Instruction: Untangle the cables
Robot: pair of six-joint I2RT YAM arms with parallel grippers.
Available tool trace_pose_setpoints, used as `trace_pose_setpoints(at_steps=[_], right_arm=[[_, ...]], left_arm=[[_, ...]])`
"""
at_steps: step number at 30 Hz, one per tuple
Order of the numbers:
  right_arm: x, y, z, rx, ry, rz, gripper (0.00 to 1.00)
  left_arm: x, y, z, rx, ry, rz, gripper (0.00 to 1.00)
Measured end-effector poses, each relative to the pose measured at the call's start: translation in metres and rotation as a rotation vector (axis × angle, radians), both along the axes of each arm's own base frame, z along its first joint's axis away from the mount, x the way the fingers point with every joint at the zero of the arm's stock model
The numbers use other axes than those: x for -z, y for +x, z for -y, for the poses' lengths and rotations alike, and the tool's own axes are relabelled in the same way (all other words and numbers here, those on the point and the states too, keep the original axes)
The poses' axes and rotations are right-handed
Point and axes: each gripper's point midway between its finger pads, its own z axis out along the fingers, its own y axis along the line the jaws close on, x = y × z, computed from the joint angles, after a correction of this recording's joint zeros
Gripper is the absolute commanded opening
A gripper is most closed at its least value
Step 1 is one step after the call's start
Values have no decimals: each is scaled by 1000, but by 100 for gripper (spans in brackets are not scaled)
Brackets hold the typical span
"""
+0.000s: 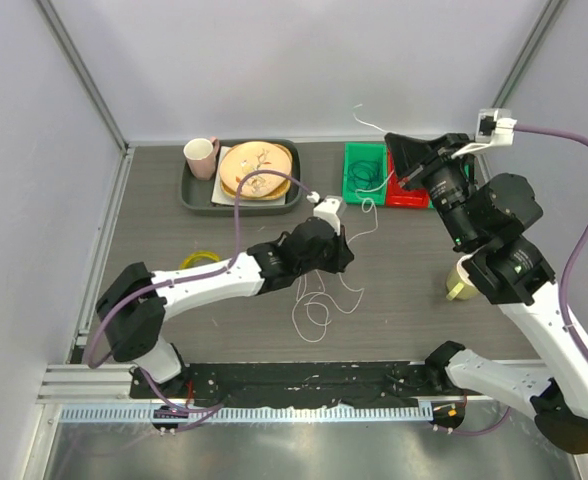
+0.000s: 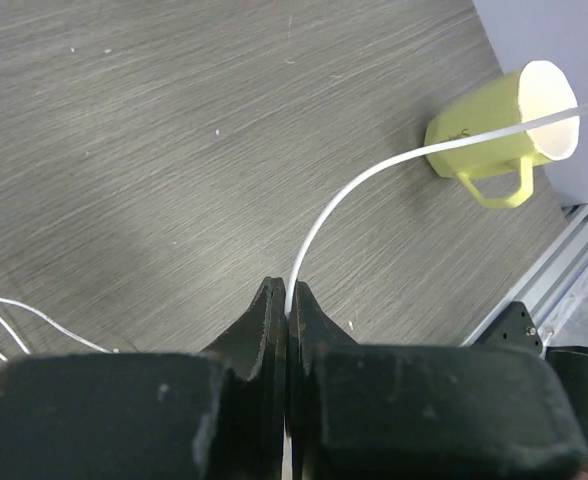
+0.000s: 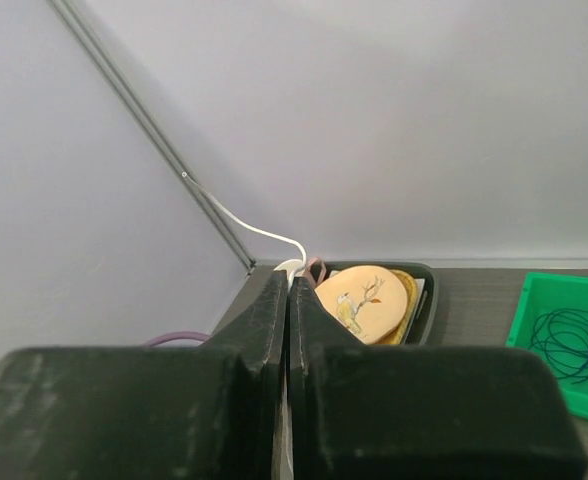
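Note:
A thin white cable [image 1: 316,308] lies in loose loops on the table's middle and rises toward both grippers. My left gripper [image 1: 342,252] sits low over the table, shut on this white cable [image 2: 319,225], which arcs away to the right past a yellow cup [image 2: 494,125]. Raised at the back right, my right gripper [image 1: 390,140] is shut on the white cable [image 3: 236,221] too, and a free end curls up beyond the fingertips. A dark blue cable [image 3: 574,342] is coiled in a green bin [image 1: 364,160]. Beside it stands a red bin [image 1: 406,193]; what it holds is hidden by the right arm.
A dark tray [image 1: 192,192] at the back left carries a pink mug [image 1: 201,156] and an orange plate [image 1: 257,168]. A small yellow wire ring [image 1: 201,259] lies beside the left arm. The yellow cup [image 1: 461,285] stands near the right arm. Walls close off three sides.

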Motion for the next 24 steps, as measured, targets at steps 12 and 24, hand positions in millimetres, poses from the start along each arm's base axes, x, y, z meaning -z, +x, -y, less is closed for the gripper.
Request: trace_pose_setpoints(at_steps=[12, 24], right_arm=[[113, -1, 36, 157, -80, -74, 1], [159, 6, -38, -159, -165, -71, 6]], left_arm=[[-215, -21, -21, 89, -228, 244, 0], [-328, -34, -101, -57, -350, 443, 0]])
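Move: I already pinch the white cable in both hands. Its loose loops, still spread low over the table, lie about 6 cm to my left hand's left, level with it front to back and some 16 cm below; from my right hand they are roughly 3 cm back, 8 cm left and 50 cm down. From my left hand the yellow mug stands about 5 cm ahead and 29 cm right, the yellow cable coil some 10 cm ahead and 34 cm left. My left hand hoists its pinch of the white cable steeply, over 30 cm up from the loose loops, drifting about 10 cm left and tipping its fingers up from a downward slant, then sinks slightly at the end. Meanwhile my right hand keeps its own pinch and lowers some 16 cm, swaying right and then back left. Both grippers stay shut. ##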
